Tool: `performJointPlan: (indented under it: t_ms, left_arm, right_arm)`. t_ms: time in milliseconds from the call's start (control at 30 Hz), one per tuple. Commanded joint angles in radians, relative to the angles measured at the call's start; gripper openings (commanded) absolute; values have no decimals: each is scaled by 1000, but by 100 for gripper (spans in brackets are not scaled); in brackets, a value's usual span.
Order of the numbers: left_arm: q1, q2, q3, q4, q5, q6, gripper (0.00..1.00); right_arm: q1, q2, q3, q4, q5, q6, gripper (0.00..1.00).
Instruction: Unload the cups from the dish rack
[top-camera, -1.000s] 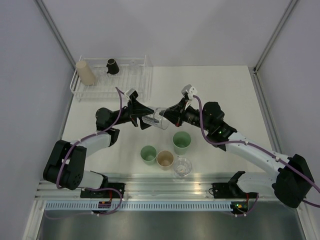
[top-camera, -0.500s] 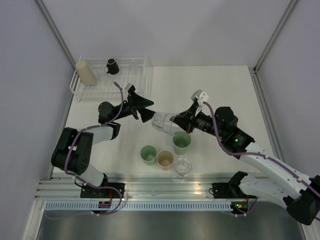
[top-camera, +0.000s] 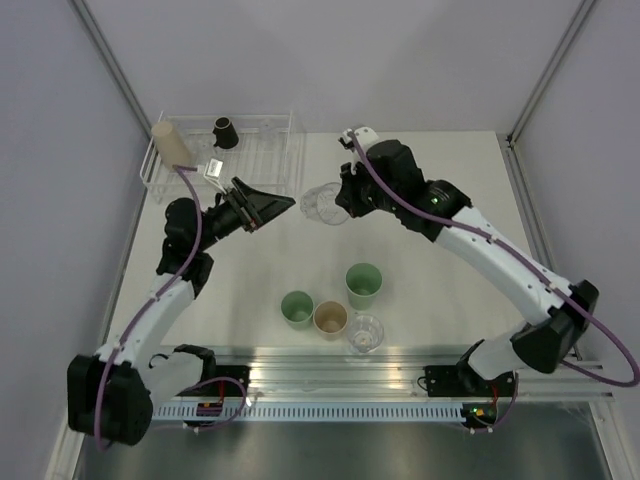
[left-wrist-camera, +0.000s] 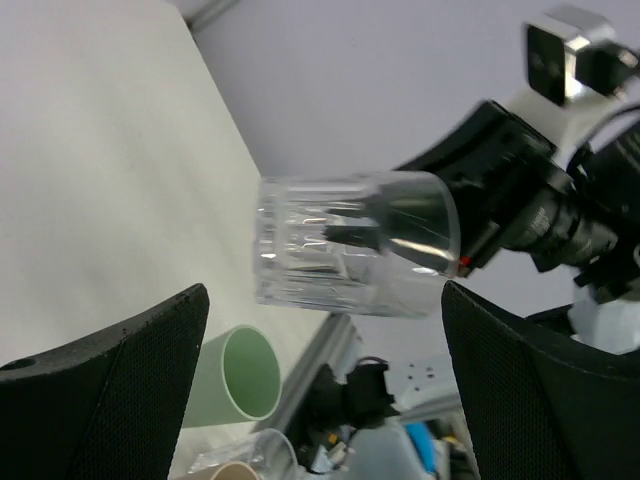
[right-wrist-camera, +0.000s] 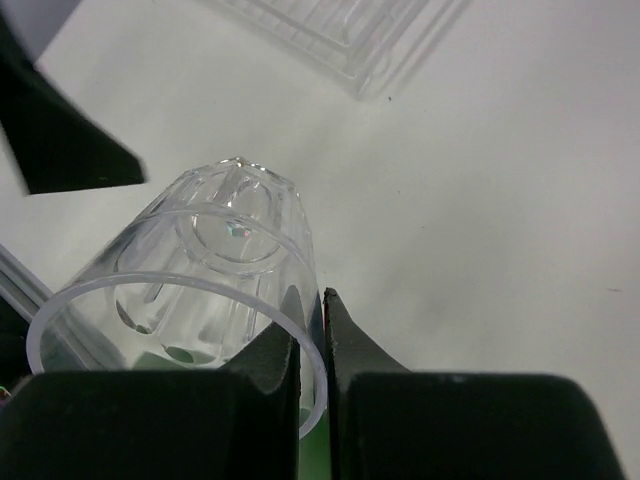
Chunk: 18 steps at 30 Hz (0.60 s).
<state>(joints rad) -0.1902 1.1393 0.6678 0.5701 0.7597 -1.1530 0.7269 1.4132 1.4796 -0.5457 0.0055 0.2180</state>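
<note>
My right gripper (top-camera: 338, 204) is shut on the rim of a clear cup (top-camera: 321, 203), one finger inside it and one outside (right-wrist-camera: 311, 300). The cup (right-wrist-camera: 190, 275) hangs tilted above the table, right of the dish rack (top-camera: 298, 165). My left gripper (top-camera: 275, 213) stands open and empty just left of that cup (left-wrist-camera: 350, 255), not touching it. In the rack a tan cup (top-camera: 172, 146) lies at the left, with a small black cup (top-camera: 227, 132) and a clear cup (top-camera: 268, 131) further right.
Near the table's front stand two mint green cups (top-camera: 363, 283) (top-camera: 297, 308), a tan cup (top-camera: 330, 318) and a clear cup (top-camera: 366, 333). A corner of the rack (right-wrist-camera: 340, 35) shows beyond the held cup.
My left gripper let go of the clear cup, opened wide and drew back left towards the rack. The right gripper carried the cup away from the front cups.
</note>
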Motion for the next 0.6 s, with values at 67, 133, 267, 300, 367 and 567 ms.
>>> performJointPlan:
  t_ms: [67, 133, 267, 300, 367, 567]
  left_arm:
    - [-28, -210, 90, -609, -281, 461, 100]
    - [-28, -225, 82, -641, -280, 463, 100]
    - [-31, -276, 43, -667, -284, 449, 100]
    - [-29, -286, 30, -673, -295, 450, 100]
    - [-31, -320, 21, -702, -301, 455, 100]
    - [-31, -388, 23, -765, -346, 490, 100]
  right_arm:
    - [2, 258, 362, -414, 19, -63, 1]
    - [2, 370, 438, -476, 5, -91, 1]
    - [17, 475, 436, -542, 30, -126, 1]
    - [20, 489, 424, -545, 46, -137, 1]
    - [32, 524, 409, -568, 88, -147, 1]
    - [74, 495, 326, -525, 91, -144, 1]
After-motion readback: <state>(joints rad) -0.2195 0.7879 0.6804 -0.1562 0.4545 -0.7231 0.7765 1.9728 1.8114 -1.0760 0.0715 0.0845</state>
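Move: The right hand holds the clear cup and is taking it to the open table left of the farther green cup, about 6 cm back, 3 cm left and some 28 cm below. From that hand, the farther green cup stands roughly 8 cm back and 5 cm right, the brown cup 16 cm back and 3 cm left, the nearer green cup 13 cm back and 10 cm left. From the empty left hand, the open spot is about 5 cm back, 12 cm right. Still pinching the clear cup by its rim, the right hand swings slightly forward and left, then plunges and eases back, ending about 17 cm lower, above the open table beside the farther green cup, its fingers tipping some 45 degrees to point nearly straight down. The open left hand draws away back and left, first rising a little, then sinking to about 5 cm below its start. ##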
